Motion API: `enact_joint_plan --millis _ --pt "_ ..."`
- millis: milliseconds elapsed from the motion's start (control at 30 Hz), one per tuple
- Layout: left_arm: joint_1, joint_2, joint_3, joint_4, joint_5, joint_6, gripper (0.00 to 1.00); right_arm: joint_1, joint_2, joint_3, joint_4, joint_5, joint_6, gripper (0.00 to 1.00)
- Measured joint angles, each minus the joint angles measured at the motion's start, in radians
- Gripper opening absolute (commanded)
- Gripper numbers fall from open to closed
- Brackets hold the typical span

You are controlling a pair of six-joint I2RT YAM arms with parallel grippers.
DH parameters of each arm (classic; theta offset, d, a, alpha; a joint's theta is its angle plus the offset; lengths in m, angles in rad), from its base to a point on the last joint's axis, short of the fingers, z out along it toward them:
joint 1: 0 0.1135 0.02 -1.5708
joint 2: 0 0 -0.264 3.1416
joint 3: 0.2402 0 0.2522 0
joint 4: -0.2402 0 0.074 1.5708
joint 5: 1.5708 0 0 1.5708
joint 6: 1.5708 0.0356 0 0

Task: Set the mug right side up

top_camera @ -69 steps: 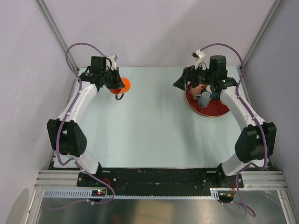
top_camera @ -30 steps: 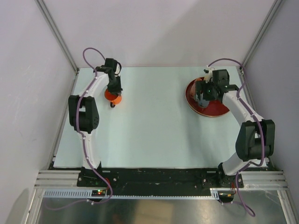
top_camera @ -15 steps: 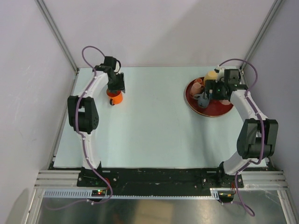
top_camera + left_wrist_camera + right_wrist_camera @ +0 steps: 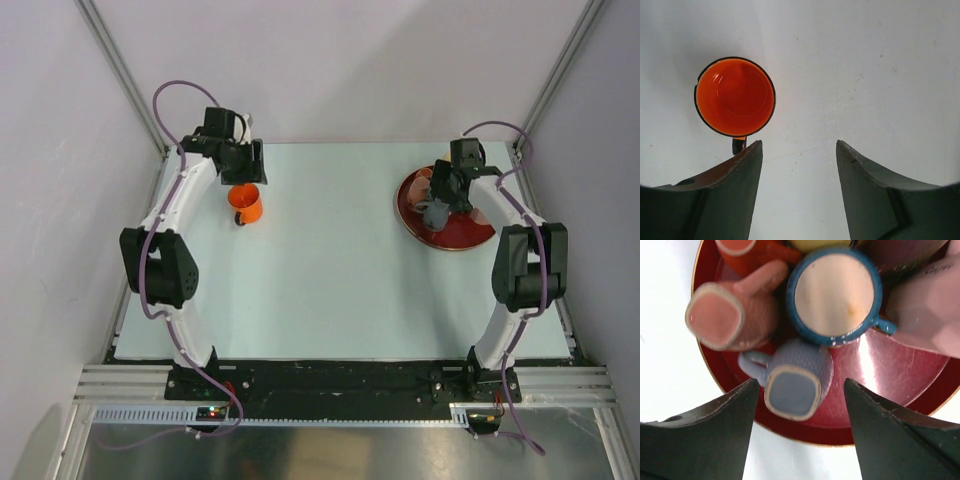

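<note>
The orange mug (image 4: 245, 203) stands on the table at the back left with its open mouth facing up. In the left wrist view I look down into its orange inside (image 4: 735, 96), and its dark handle (image 4: 739, 145) points toward my left finger. My left gripper (image 4: 243, 165) (image 4: 799, 145) is open and empty. It hovers above the table just behind the mug and does not touch it. My right gripper (image 4: 447, 190) (image 4: 801, 382) is open and empty above the red plate (image 4: 470, 238).
The red plate (image 4: 910, 380) at the back right holds several mugs: a blue-grey one (image 4: 797, 372), a pink one (image 4: 727, 315) and a blue one with a cream inside (image 4: 834, 295). The back wall and corner posts stand close behind both grippers.
My left gripper held the orange mug and set it on the table; it has let go and pulled back. My right gripper shifted about over the plate.
</note>
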Motion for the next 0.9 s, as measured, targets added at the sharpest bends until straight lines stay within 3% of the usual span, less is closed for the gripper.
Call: enact_joint_plan --millis 367,567,733,900 --pt "0.0 -0.019 -0.051 -0.005 0.007 0.018 0.65 0.005 0.095 0.091 -0.019 0.069 0.032 0.61" --pt "0.0 -0.027 -0.056 -0.005 0.007 0.019 0.65 -0.006 0.074 0.032 -0.002 0.023 0.029 0.44" --pt "0.0 -0.036 -0.061 -0.005 0.007 0.021 0.65 -0.035 0.057 0.017 -0.003 -0.062 -0.008 0.19" --pt "0.0 -0.037 -0.063 -0.004 0.009 0.022 0.65 -0.061 0.048 0.014 -0.026 -0.173 -0.113 0.05"
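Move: The upside-down grey-blue mug lies about 2 cm ahead of the right hand and 4 cm below, between the open fingers. From the hand, the small pink mug is some 8 cm ahead and 6 cm left, and the blue-rimmed mug about 8 cm ahead and 3 cm right, both 4 cm lower. From the left hand, the grey-blue mug is roughly 50 cm right, level fore and aft, 12 cm below. Right hand eases 2.5 cm forward, then about 3 cm back, sinking 2 cm, fingers closing to pinch the grey-blue mug. ##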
